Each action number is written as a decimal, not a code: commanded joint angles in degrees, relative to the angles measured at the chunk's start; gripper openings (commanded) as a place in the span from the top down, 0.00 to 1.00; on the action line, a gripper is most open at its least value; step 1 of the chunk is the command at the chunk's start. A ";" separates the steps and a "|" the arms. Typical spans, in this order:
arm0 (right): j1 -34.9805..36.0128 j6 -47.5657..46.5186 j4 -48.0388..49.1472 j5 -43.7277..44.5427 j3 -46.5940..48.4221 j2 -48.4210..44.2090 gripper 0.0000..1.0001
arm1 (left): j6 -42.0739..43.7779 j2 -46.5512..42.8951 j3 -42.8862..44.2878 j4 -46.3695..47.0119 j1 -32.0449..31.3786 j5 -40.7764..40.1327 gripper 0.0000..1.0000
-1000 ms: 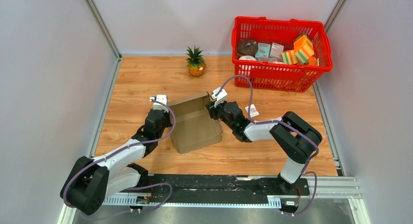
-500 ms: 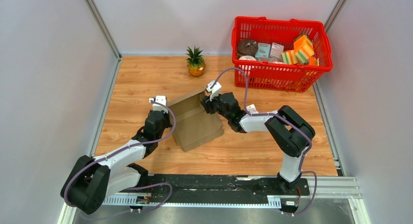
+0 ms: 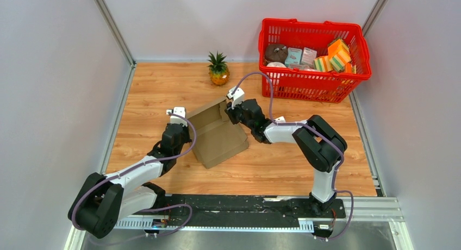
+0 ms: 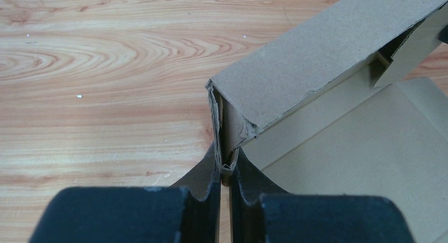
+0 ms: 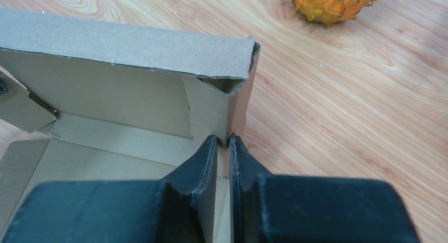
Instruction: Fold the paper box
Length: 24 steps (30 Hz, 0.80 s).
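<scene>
The paper box (image 3: pixel 220 137), plain brown cardboard, lies in the middle of the wooden table with its far wall folded upright and its floor flat. My left gripper (image 3: pixel 186 131) is at its left side. In the left wrist view this gripper (image 4: pixel 227 166) is shut on the folded left wall of the box (image 4: pixel 296 79) near the far-left corner. My right gripper (image 3: pixel 230 114) is at the far-right corner. In the right wrist view the right gripper (image 5: pixel 224 143) is pinched shut on the box's right side wall (image 5: pixel 219 116), just below the double-folded far wall.
A red basket (image 3: pixel 348 70) filled with small packages stands at the back right. A toy pineapple (image 3: pixel 218 69) stands behind the box, also visible as the pineapple (image 5: pixel 330 1) in the right wrist view. A small white tag (image 3: pixel 280 119) peeks out beside the right forearm. Grey walls border the table.
My right gripper moved left and away along the box's right edge, then closed on the side wall. The box has turned a little counter-clockwise. The left gripper kept its grip.
</scene>
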 commanded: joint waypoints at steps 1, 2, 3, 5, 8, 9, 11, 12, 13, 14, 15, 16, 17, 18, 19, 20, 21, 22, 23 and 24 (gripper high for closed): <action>0.98 3.19 0.68 -2.57 3.42 1.28 0.87 | -1.47 0.10 0.46 2.76 -0.46 3.48 1.00; 0.89 3.28 0.24 -1.95 4.38 1.55 0.83 | -1.47 0.10 0.54 2.85 -0.46 3.48 1.00; 0.81 3.28 -0.64 -1.34 4.83 1.90 0.79 | -1.47 0.18 0.46 2.76 -0.46 3.48 1.00; 0.89 3.02 -1.43 -0.81 5.71 2.69 0.78 | -1.56 0.19 0.46 2.85 -0.46 3.57 1.00; 0.54 3.02 -2.84 -0.98 7.73 3.66 0.75 | -1.56 -0.16 0.37 2.67 -0.46 3.66 1.00; 0.45 3.02 -3.36 -1.68 8.34 3.92 0.71 | -1.56 -0.25 0.37 2.85 -0.46 3.75 1.00; 0.19 2.76 -3.54 -1.77 8.87 4.36 0.68 | -1.56 -0.34 0.37 2.67 -0.46 3.75 1.00; -0.16 2.67 -3.81 -2.55 9.57 4.71 0.67 | -1.56 -0.52 0.28 2.67 -0.46 3.75 1.00; -0.34 2.67 -4.24 -2.82 10.10 4.97 0.66 | -1.56 -0.52 0.19 2.59 -0.46 3.66 1.00; -0.95 2.67 -4.77 -3.61 10.54 5.50 0.66 | -1.64 -0.52 0.19 2.67 -0.46 3.75 1.00; -1.21 2.67 -5.39 -5.10 11.07 5.76 0.64 | -1.56 -0.52 0.19 2.67 -0.46 3.75 1.00; -1.39 2.58 -5.65 -5.37 11.86 5.94 0.64 | -1.56 -0.43 0.19 2.67 -0.46 3.75 1.00; -1.83 2.06 -6.00 -5.98 12.30 6.20 0.64 | -1.56 -0.43 0.28 2.50 -0.46 3.75 1.00; -2.01 1.79 -6.62 -6.95 12.74 6.56 0.63 | -1.47 -0.43 0.28 2.67 -0.46 3.83 1.00; -2.09 1.79 -6.97 -7.13 13.61 6.82 0.63 | -1.47 -0.43 0.28 2.67 -0.46 3.83 1.00; -2.18 1.44 -7.41 -7.31 14.32 7.17 0.63 | -1.47 -0.26 0.37 2.67 -0.46 3.92 1.00; -2.18 1.18 -9.41 -8.27 15.28 8.04 0.57 | -1.47 -0.17 0.45 2.67 -0.46 4.27 1.00; -2.27 0.83 -10.74 -8.19 16.51 8.49 0.54 | -1.56 0.01 0.45 2.85 -0.46 4.36 1.00; -2.27 0.65 -11.36 -8.36 17.83 8.84 0.50 | -1.64 0.27 0.54 2.85 -0.46 4.45 1.00; -2.27 0.65 -11.54 -7.93 18.10 9.37 0.50 | -1.73 0.36 0.54 2.94 -0.46 4.54 1.00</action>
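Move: The box's far right corner stands at the right hand's fingertips, its top about 3 cm ahead, level sideways and 2 cm higher. The pineapple is some 13 cm ahead and 3 cm left of that hand. The box floor's middle lies about 10 cm back, 2 cm left and 5 cm below. From the left hand, which already pinches the wall's left end, that far right corner is about 10 cm ahead and 14 cm right. The right hand travels about 4 cm forward and to its left, towards the box's far right corner and the pineapple, while its nearly shut fingers steadily open to about half and end spread astride that corner, one inside the box and one outside the side wall. The left hand stays in place and keeps its pinch on the left end of the far wall, holding that end while the right hand goes forward. ##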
